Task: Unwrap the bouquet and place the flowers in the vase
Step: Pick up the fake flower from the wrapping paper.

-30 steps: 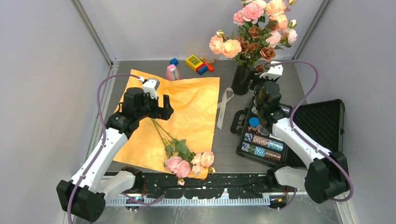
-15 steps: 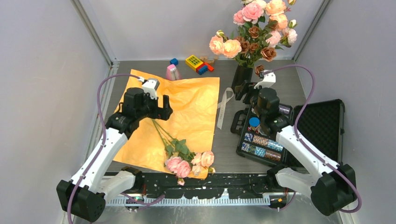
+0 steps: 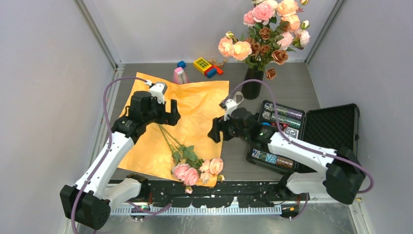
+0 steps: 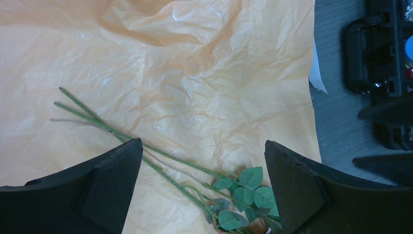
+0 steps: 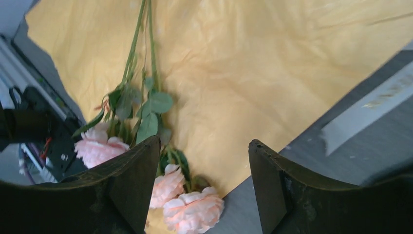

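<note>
The bouquet lies undone: its orange paper (image 3: 195,105) is spread flat and the cream ribbon (image 3: 237,100) rests off its right edge. A few flowers (image 3: 195,171) lie on the paper, stems (image 4: 146,146) pointing to the far left and pink blooms (image 5: 192,209) at the near edge. The black vase (image 3: 252,87) at the back holds a big bunch of roses. My left gripper (image 3: 168,113) hovers open above the stems (image 4: 202,144). My right gripper (image 3: 214,132) hangs open over the paper's right edge, facing the blooms (image 5: 204,141). Neither holds anything.
A pink metronome (image 3: 179,75) and toy bricks (image 3: 207,67) stand behind the paper. An open black case (image 3: 336,129) with a tray of small parts (image 3: 272,153) lies at the right, under my right arm. Grey walls close in both sides.
My right arm has swung from beside the vase leftward and nearer, to the paper's right edge, its jaws narrowing a little. The left arm and the flowers have not moved.
</note>
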`<state>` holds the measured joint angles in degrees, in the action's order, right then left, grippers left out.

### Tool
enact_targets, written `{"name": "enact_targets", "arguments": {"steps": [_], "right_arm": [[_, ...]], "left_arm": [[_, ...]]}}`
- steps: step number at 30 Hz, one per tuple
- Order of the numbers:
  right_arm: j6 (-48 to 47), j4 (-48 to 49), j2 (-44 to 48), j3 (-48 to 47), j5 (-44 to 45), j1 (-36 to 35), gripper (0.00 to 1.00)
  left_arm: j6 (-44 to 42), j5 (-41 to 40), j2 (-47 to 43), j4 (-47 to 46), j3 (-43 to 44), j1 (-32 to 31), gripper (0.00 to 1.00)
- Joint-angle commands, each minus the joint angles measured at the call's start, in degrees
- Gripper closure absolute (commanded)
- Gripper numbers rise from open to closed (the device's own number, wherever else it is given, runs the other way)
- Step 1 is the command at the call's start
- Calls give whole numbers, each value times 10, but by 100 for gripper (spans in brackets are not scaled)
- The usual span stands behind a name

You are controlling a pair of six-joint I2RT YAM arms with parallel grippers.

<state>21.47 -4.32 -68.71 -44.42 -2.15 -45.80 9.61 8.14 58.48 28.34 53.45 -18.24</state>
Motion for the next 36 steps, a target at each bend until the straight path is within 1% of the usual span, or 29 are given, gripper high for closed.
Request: {"name": "enact_targets", "arguments": {"steps": [1, 5, 8, 11, 12, 17, 26, 31, 36], "right_arm": [[35, -15, -51, -34, -43, -67, 28], [70, 34, -120, -52, -29, -106, 34], [82, 77, -183, -77, -17, -131, 41], [98, 95, -237, -107, -26, -142, 49], [100, 99, -244, -111, -31, -146, 50], [105, 105, -274, -114, -32, -158, 51], [91, 105, -318, -137, -5, -169, 52], [79, 92, -339, -148, 19, -179, 53], [69, 83, -345, -145, 68, -186, 56]], "left_arm": [[-6, 8, -4, 4, 26, 3, 0], [-6, 8, -3, 4, 24, 3, 0], [-6, 6, -2, 5, 25, 3, 0], [-6, 6, -2, 5, 25, 3, 0], [-6, 6, -2, 5, 25, 3, 0], [-6, 10, -3, 3, 25, 3, 0], [-6, 11, -3, 5, 25, 3, 0], [-6, 11, -2, 5, 25, 3, 0], [-6, 11, 0, 5, 25, 3, 0]]}}
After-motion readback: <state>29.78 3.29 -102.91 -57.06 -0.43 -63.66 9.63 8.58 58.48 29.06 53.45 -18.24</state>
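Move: The fake flower's leafy stem, lying on the open wrapping paper, is about 14 cm to the right hand's left, 7 cm back towards the base and some 15 cm below. Nearer the base are the flower heads: the pink blooms about 15 cm left and 16 cm back, the peach blooms 4 cm left and 14 cm back. From the idle left hand the leafy stem lies roughly 8 cm right, 11 cm back and 20 cm down. The right hand sweeps left and down, drawing back about 6 cm early on, then continues left over the paper until it is some 13 cm across, its fingers swinging slightly counter-clockwise and tipping about 15 degrees more steeply down. It slows and finishes by sinking nearly straight down onto the leafy part of the stem, about 12 cm lower in all, while the fingers narrow from roughly three-quarters to just under half open and come to either side of the leaves without gripping yet. ##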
